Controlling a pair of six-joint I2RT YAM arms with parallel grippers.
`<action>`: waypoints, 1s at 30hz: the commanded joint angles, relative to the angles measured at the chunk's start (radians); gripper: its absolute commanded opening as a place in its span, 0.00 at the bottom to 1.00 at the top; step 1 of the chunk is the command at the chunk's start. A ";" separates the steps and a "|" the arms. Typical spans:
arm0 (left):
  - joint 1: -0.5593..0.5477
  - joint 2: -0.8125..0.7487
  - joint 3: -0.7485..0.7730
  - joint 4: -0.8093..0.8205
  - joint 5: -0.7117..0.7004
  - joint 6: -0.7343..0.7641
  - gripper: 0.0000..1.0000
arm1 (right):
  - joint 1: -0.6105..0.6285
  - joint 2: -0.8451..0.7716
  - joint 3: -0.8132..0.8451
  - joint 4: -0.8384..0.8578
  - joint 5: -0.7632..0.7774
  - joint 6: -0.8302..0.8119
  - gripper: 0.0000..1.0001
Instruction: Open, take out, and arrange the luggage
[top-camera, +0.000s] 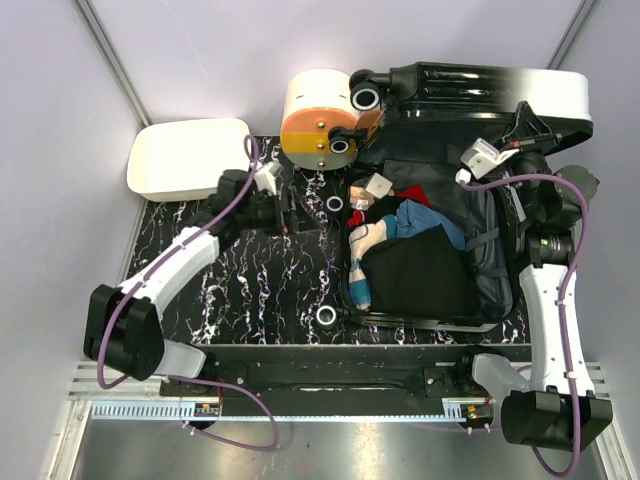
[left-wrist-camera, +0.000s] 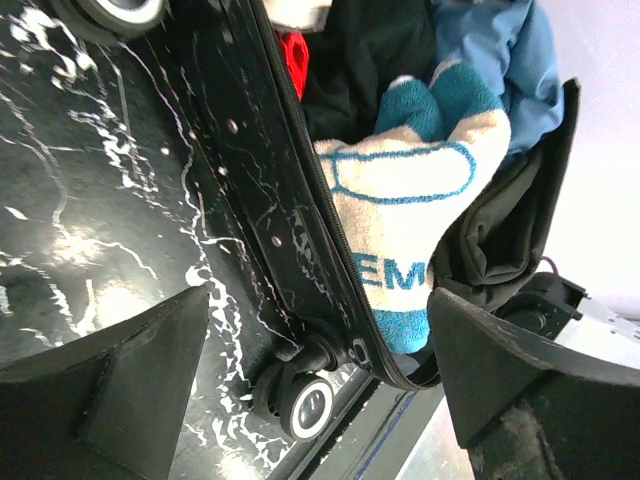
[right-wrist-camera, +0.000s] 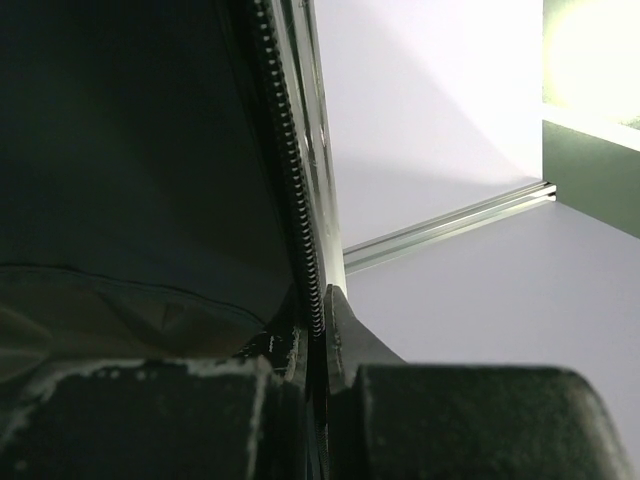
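The luggage (top-camera: 470, 88) lies open on the right of the table, its lid standing up at the far side. In its grey-lined lower half are a black garment (top-camera: 420, 275), a blue garment (top-camera: 425, 222) and a cream-and-blue sock (top-camera: 362, 260). My right gripper (top-camera: 522, 135) is shut on the lid's zippered edge (right-wrist-camera: 287, 170); its fingers (right-wrist-camera: 345, 330) pinch that edge. My left gripper (left-wrist-camera: 318, 292) stands open, with nothing between its fingers, just left of the luggage rim (left-wrist-camera: 290, 180). It looks over the sock (left-wrist-camera: 410, 210) and a wheel (left-wrist-camera: 308, 405).
A white tray (top-camera: 188, 155) sits at the back left. A cream-and-orange cylindrical box (top-camera: 320, 120) stands against the luggage's far left corner. The table top is a black marbled mat (top-camera: 260, 290). Pale walls close in on both sides.
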 joint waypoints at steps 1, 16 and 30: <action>-0.094 0.053 -0.001 0.043 -0.110 -0.057 0.91 | -0.005 0.020 0.094 0.087 0.090 0.104 0.00; -0.439 0.361 0.043 0.392 -0.127 -0.307 0.11 | -0.008 0.089 0.134 0.104 0.212 0.042 0.00; -0.478 0.469 0.123 0.426 -0.190 -0.333 0.00 | -0.155 0.380 0.387 0.202 0.108 0.069 0.00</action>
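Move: The suitcase's open left rim lies about 6 cm back, 11 cm to the right and 9 cm below the open left hand. The striped towel sits inside, some 5 cm right of that rim spot; the near wheel is 12 cm back and 4 cm left of it, the far wheel 13 cm farther out and 2 cm left. The right hand has the raised lid's edge at its fingers; that rim lies roughly 11 cm back, 31 cm left and 38 cm below it. Sweeping right, down and back by some 11, 9 and 6 cm, the left hand reaches the case's left rim, dipping its wrist about 15 degrees while its fingers shut and pinch the zipped edge, then carries on right about 7 cm, shoving the rim along. The right hand keeps its pinch on the lid edge and moves right and forward, rising slightly. ##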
